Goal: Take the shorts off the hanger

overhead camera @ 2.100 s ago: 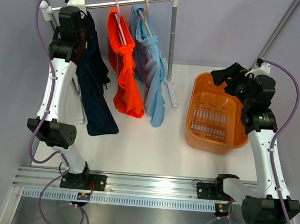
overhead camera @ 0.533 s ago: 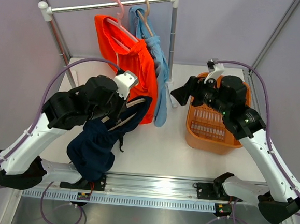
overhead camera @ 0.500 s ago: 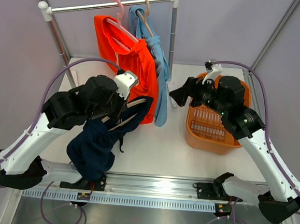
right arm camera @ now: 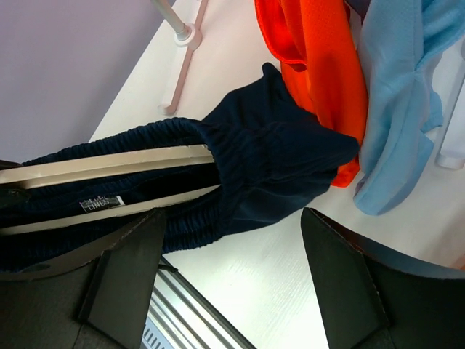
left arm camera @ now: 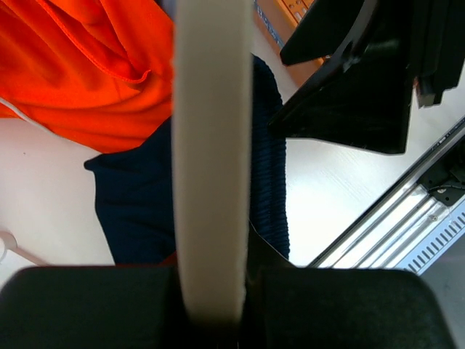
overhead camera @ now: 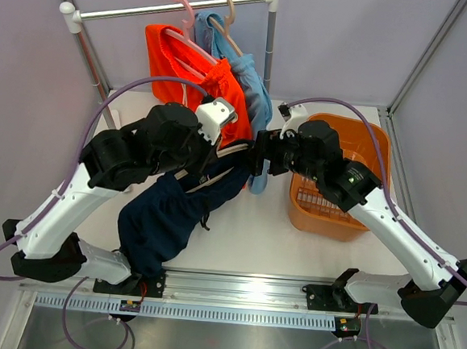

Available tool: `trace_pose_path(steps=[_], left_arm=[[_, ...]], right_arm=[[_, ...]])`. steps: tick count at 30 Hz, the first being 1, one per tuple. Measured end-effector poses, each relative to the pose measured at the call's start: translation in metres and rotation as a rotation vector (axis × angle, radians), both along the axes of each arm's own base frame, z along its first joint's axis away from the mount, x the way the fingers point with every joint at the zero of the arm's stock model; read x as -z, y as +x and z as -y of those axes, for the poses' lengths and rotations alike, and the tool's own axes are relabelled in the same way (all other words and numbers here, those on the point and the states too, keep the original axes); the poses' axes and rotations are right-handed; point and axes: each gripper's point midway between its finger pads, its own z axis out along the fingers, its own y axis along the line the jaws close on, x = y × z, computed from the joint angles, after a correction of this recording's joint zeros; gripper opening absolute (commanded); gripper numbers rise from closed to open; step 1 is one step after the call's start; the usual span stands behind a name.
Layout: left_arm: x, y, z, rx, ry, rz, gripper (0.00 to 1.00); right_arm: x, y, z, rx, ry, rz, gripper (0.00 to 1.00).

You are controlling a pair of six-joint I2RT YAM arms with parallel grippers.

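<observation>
My left gripper is shut on a pale hanger that carries the dark navy shorts, held off the rail over the table. In the left wrist view the hanger bar runs between my jaws, with the navy shorts behind. My right gripper is open at the right end of the navy waistband, its fingers apart on either side and not touching the fabric. The orange shorts and light blue shorts hang on the rail.
The clothes rail and its right post stand at the back. An orange basket sits at the right, behind my right arm. A rack foot rests on the white table.
The navy shorts and their hanger came off the rail in my left gripper, which has now moved them rightward. My right gripper has moved left from the basket to the shorts' end.
</observation>
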Motion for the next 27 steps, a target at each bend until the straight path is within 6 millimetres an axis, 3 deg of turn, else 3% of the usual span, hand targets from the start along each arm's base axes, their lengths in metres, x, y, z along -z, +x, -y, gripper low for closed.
trace_pose_path(steps=[10,14,17,18,22,27], left_arm=[[-0.010,0.004,0.010,0.021,-0.003,0.022,0.00],[-0.013,0.005,0.009,0.022,-0.003,0.034,0.00],[-0.017,0.005,0.008,0.024,-0.007,0.045,0.00],[-0.018,0.005,0.008,0.024,-0.008,0.046,0.00],[-0.018,0.006,0.007,0.022,-0.002,0.053,0.00],[-0.019,0.008,0.005,0.018,0.007,0.068,0.00]], right_arm=[[-0.001,0.019,-0.006,0.064,-0.031,0.018,0.68],[0.000,0.029,-0.007,0.100,-0.054,0.026,0.54],[0.003,0.035,-0.006,0.120,-0.071,0.029,0.33],[0.004,0.036,-0.006,0.124,-0.075,0.029,0.21],[0.002,0.040,-0.005,0.143,-0.082,0.036,0.01],[-0.001,0.043,-0.001,0.169,-0.102,0.037,0.00]])
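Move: Hanging open-waisted on the hanger that the left hand holds, the navy shorts have the right end of their waistband about 3 cm ahead of the right hand, 2 cm to its left and just below. From that hand, the light blue shorts hang some 13 cm ahead and 2 cm left, the orange shorts about as far ahead and 9 cm left; the orange basket is roughly 25 cm right, 5 cm ahead, well below. From the left hand, that waistband end lies about 9 cm right, 2 cm ahead and 6 cm lower. Sliding forward about 4 cm at nearly the same height, the right hand brings its wide-open fingers around the right end of the navy waistband, turning some 10 degrees clockwise, and shuts them fully to pinch the cloth beside the hanger bars. The left hand keeps its grip on the hanger and raises it about 2 cm. ##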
